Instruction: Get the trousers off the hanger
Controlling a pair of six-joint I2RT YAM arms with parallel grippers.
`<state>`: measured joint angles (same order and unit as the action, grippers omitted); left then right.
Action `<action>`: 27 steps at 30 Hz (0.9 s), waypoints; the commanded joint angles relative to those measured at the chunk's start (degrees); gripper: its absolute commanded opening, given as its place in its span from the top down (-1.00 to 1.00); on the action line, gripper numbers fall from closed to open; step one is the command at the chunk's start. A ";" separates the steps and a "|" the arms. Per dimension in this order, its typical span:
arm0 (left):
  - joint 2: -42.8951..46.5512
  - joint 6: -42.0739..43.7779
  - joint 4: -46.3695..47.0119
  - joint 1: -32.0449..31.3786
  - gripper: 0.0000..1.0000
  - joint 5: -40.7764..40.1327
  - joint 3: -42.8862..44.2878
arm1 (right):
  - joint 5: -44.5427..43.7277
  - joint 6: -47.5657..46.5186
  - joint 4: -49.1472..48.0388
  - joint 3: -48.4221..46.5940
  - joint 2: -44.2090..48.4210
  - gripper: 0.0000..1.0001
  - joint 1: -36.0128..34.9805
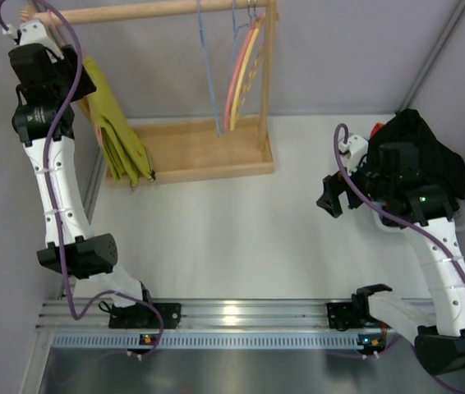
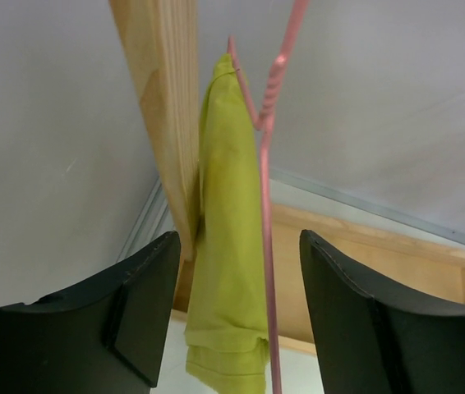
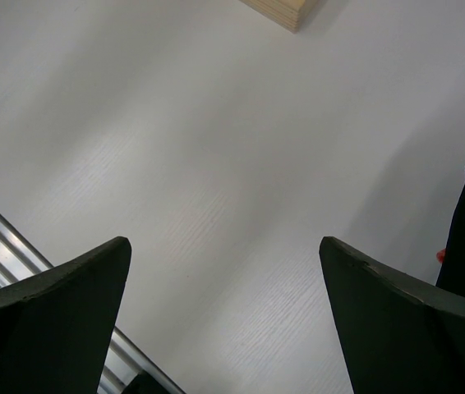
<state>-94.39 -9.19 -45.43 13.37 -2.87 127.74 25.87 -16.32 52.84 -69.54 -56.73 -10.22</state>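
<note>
The mustard yellow-green trousers (image 1: 117, 135) hang at the left end of the wooden rack, their folded hem (image 1: 146, 175) near the rack base. In the left wrist view the trousers (image 2: 228, 230) hang folded beside the wooden post (image 2: 171, 107). The thin pink wire hanger (image 2: 265, 205) runs down their right side. My left gripper (image 2: 239, 238) is open, raised high by the rod, and its jaws frame trousers and hanger without touching them; it also shows in the top view (image 1: 80, 80). My right gripper (image 1: 329, 197) is open and empty above the white table (image 3: 224, 242).
Thin blue wire hangers (image 1: 212, 74) and thicker pink-and-yellow hangers (image 1: 245, 74) hang at the rack's right end. The wooden rack base (image 1: 200, 148) lies on the table; its corner shows in the right wrist view (image 3: 286, 10). A black clothing heap (image 1: 430, 156) sits behind the right arm.
</note>
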 commanded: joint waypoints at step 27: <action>-1.94 -4.87 17.56 -0.09 1.00 6.21 5.67 | 0.59 1.73 -3.71 -1.57 -0.40 -0.99 0.46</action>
<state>-99.02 -12.58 -37.45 13.30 1.96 129.34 25.63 -15.38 51.83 -69.43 -57.10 -10.22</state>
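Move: The pink hanger's near shoulder wire runs just under its neck, about 4 cm ahead of the left hand, nearly level with it and in line with the open fingers. The green trousers hang from it some 11 cm ahead and 17 cm below. The rack's left post is roughly 9 cm ahead, 6 cm left; a blue hanger hangs about 27 cm right and 6 cm ahead. From the right hand that wire is some 62 cm left, 22 cm ahead, 20 cm higher. Bring the left gripper about 4 cm forward, half open, so the pink hanger's near shoulder wire passes between the fingers, closing them as you arrive. Shut them fully to pinch the wire just below the neck, rising about 1.5 cm with a slight upward tilt of the fingertips as they close. ##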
